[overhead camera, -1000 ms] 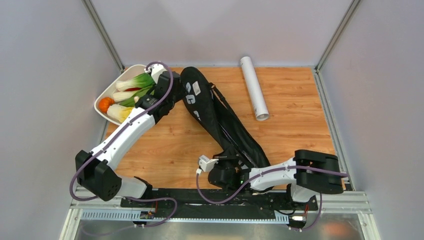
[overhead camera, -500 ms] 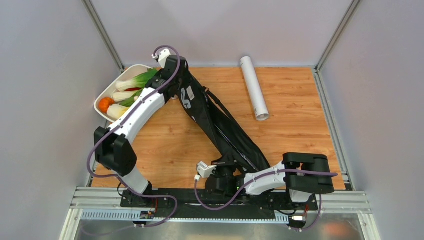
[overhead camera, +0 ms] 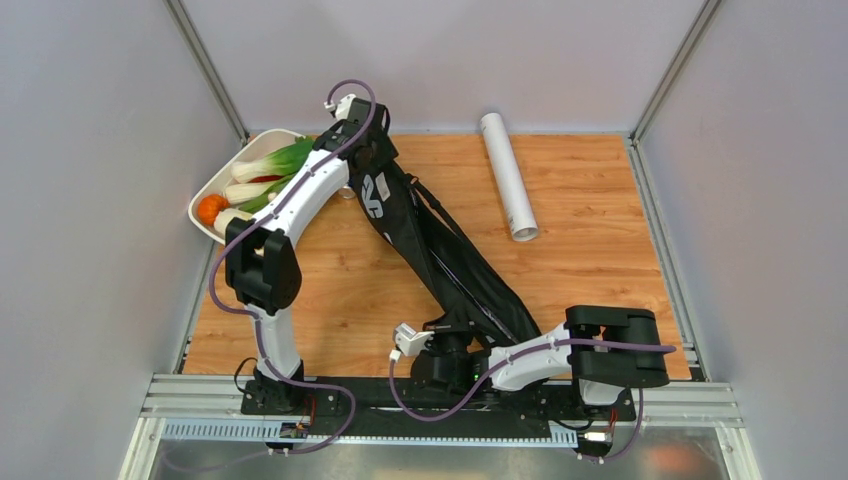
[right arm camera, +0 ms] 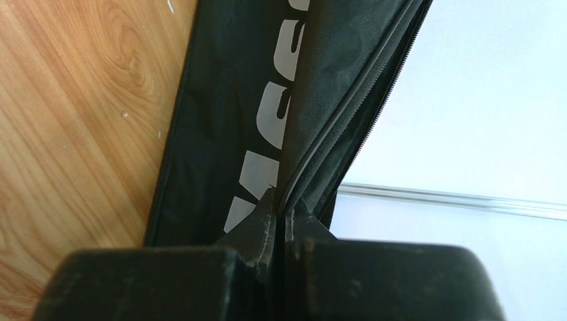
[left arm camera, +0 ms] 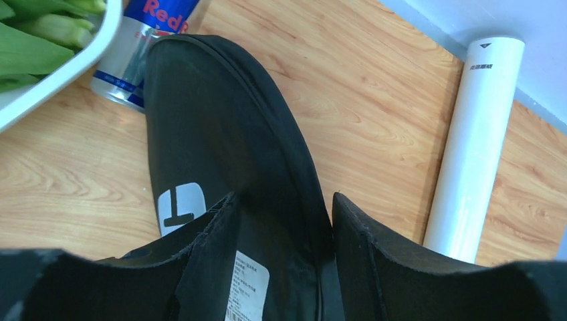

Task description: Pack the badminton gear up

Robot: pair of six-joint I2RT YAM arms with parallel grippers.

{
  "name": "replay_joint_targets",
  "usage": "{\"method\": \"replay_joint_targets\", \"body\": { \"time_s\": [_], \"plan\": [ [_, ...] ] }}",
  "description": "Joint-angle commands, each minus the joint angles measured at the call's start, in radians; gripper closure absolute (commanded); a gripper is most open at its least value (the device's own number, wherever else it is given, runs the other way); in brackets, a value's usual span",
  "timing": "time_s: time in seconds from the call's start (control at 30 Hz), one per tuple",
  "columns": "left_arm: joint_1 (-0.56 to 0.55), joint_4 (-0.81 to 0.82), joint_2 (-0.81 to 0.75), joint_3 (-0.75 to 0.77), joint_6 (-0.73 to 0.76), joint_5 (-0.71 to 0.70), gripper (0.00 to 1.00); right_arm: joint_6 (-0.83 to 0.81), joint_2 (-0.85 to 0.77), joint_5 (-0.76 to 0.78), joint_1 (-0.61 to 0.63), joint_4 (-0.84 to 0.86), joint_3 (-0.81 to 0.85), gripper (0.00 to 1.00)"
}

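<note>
The black racket bag [overhead camera: 440, 260] lies slantwise across the wooden table, its wide head at the far left and its narrow end near the arm bases. My left gripper [overhead camera: 370, 165] reaches over the head; in the left wrist view the bag [left arm camera: 220, 120] shows in the gap of this gripper [left arm camera: 281, 200], whose fingers stand half open above it. My right gripper [overhead camera: 452, 335] is shut on the bag's zipper edge at the near end, seen close in the right wrist view, where the gripper [right arm camera: 282, 200] pinches the bag [right arm camera: 227, 100]. A white tube [overhead camera: 507, 175] lies apart at the far right.
A white tray [overhead camera: 207, 195] of vegetables stands at the far left corner, its rim [left arm camera: 67, 73] close to the bag's head. A blue-silver drink can [left arm camera: 150, 40] lies between tray and bag. The white tube [left arm camera: 475, 134] lies right of the head. Grey walls enclose the table.
The left arm has swung from beside the tray down over the bag's head. The bag lies much as before and looks about as wide. The right gripper drew its end slightly nearer.
</note>
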Motion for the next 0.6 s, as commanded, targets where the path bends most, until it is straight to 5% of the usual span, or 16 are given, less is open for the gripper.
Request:
{"method": "replay_joint_targets", "body": {
  "time_s": [0.0,0.17,0.3,0.57],
  "plan": [
    [0.002,-0.061,0.034,0.061,-0.007,0.021,0.47,0.013,-0.034,0.02,0.012,0.009,-0.008,1.0],
    [0.003,-0.059,0.021,0.039,-0.019,0.014,0.64,0.035,-0.078,-0.031,0.005,0.04,-0.024,0.92],
    [0.003,-0.058,0.016,0.035,-0.022,0.023,0.82,0.099,-0.145,-0.073,0.005,0.041,-0.017,0.76],
    [0.002,-0.049,0.018,0.015,-0.02,0.05,1.0,0.307,-0.384,-0.235,-0.057,-0.106,0.084,0.33]
  ]
}}
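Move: The left hand's open fingers already straddle the raised seam of the bag, the far edge only about 1 cm ahead and 1 cm right. On the table some 18 cm below, the can stands about 11 cm ahead and 7 cm left, the white tube roughly 10 cm ahead and 35 cm right. The right hand still pinches the bag's near edge at its fingertips; that far edge lies some 31 cm ahead of it, 22 cm left and 12 cm higher. Pinching begins at the bag's far edge: the left fingers shut fully on the seam while that hand all but stays put, easing about 1 cm right and forward. Meanwhile the right hand opens to nearly two-thirds, ends its pinch on the near edge and lifts about 5 cm, gathering speed, drifting 2 cm left and rolling some 20 degrees, left side up. ##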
